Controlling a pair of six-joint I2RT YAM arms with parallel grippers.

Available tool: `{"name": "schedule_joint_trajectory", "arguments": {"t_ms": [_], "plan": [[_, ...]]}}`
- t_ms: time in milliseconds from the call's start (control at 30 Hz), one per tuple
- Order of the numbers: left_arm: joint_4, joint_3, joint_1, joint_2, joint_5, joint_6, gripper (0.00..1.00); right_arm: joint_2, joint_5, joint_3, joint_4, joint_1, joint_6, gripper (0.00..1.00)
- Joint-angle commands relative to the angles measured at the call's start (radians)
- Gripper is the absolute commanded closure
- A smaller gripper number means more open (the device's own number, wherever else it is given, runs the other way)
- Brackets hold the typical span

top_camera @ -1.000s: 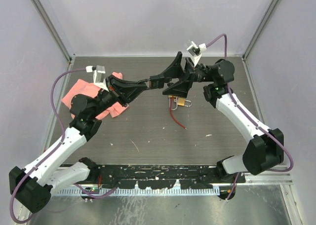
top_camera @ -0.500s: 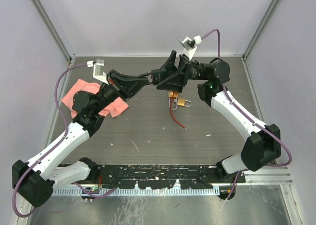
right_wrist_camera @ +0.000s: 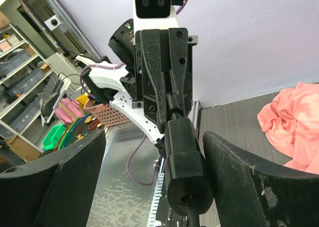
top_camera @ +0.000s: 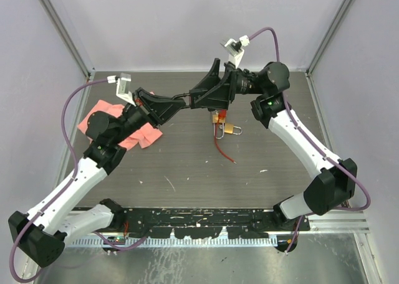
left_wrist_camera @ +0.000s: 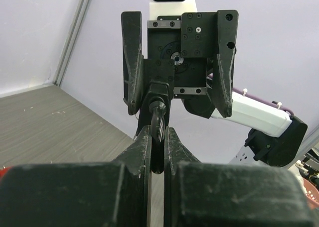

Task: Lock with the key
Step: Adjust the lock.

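A brass padlock (top_camera: 230, 129) lies on the table with a red cord (top_camera: 223, 148) trailing toward me. Above it, my left gripper (top_camera: 185, 100) (left_wrist_camera: 158, 132) is shut on the shackle of a black padlock with a thick black body (right_wrist_camera: 183, 162). My right gripper (top_camera: 201, 96) (right_wrist_camera: 154, 134) faces the left one, open. The body sits between its fingers, close to the right finger (right_wrist_camera: 249, 187), with a wide gap on the left. In the left wrist view, the right gripper (left_wrist_camera: 178, 107) is seen head-on, its fingers apart.
A pink cloth (top_camera: 124, 125) (right_wrist_camera: 294, 122) lies crumpled on the left of the table under my left arm. Purple walls and metal frame posts (top_camera: 62, 32) enclose the table on three sides.
Both grippers, meeting at the black padlock, have risen a little, away from the brass padlock. The right gripper's fingers have narrowed a little around the padlock's body. The left grip is unchanged.
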State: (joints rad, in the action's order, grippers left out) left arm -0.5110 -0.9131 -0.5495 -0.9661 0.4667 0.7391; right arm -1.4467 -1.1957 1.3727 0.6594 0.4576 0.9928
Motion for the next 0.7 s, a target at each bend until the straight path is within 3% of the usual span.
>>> {"name": "schedule_joint_trajectory", "arguments": {"t_ms": [0, 433, 500, 667], "plan": [[-0.092, -0.059, 0.0, 0.001, -0.043, -0.009, 1.0, 0.005, -0.01, 0.029, -0.062, 0.022, -0.063, 0.17], [-0.11, -0.04, 0.0, -0.04, -0.054, 0.002, 1.0, -0.002, -0.021, 0.044, -0.169, 0.066, -0.17, 0.26], [-0.114, -0.029, 0.0, -0.038, -0.057, 0.0, 1.0, 0.0, -0.019, 0.046, -0.18, 0.066, -0.183, 0.32], [-0.116, -0.018, 0.0, -0.038, -0.058, -0.007, 1.0, -0.003, -0.02, 0.057, -0.185, 0.066, -0.187, 0.61]]}}
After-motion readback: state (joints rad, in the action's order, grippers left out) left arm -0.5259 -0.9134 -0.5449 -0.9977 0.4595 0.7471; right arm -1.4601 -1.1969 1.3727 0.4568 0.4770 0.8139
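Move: The lock hangs in the air by its shackle from the left fingers. Its body lies about 2 cm below the right hand's point and 1 cm ahead, between the open right fingers, nearer the forward one. From the left hand the body is some 5 cm to the right, 1 cm ahead and 1 cm lower. On the table, about 43 cm below the right hand, lie a red-tagged padlock some 16 cm ahead and 7 cm right, and a brass padlock 12 cm ahead and 13 cm right. The wide-open right fingers close in on both sides of the lock body and seem to meet it as they reach about half open, the hand sinking some 3 cm and easing about 1 cm left and forward to centre the body. The left fingers keep their pinch on the shackle, drifting about 1 cm forward and slightly down. ##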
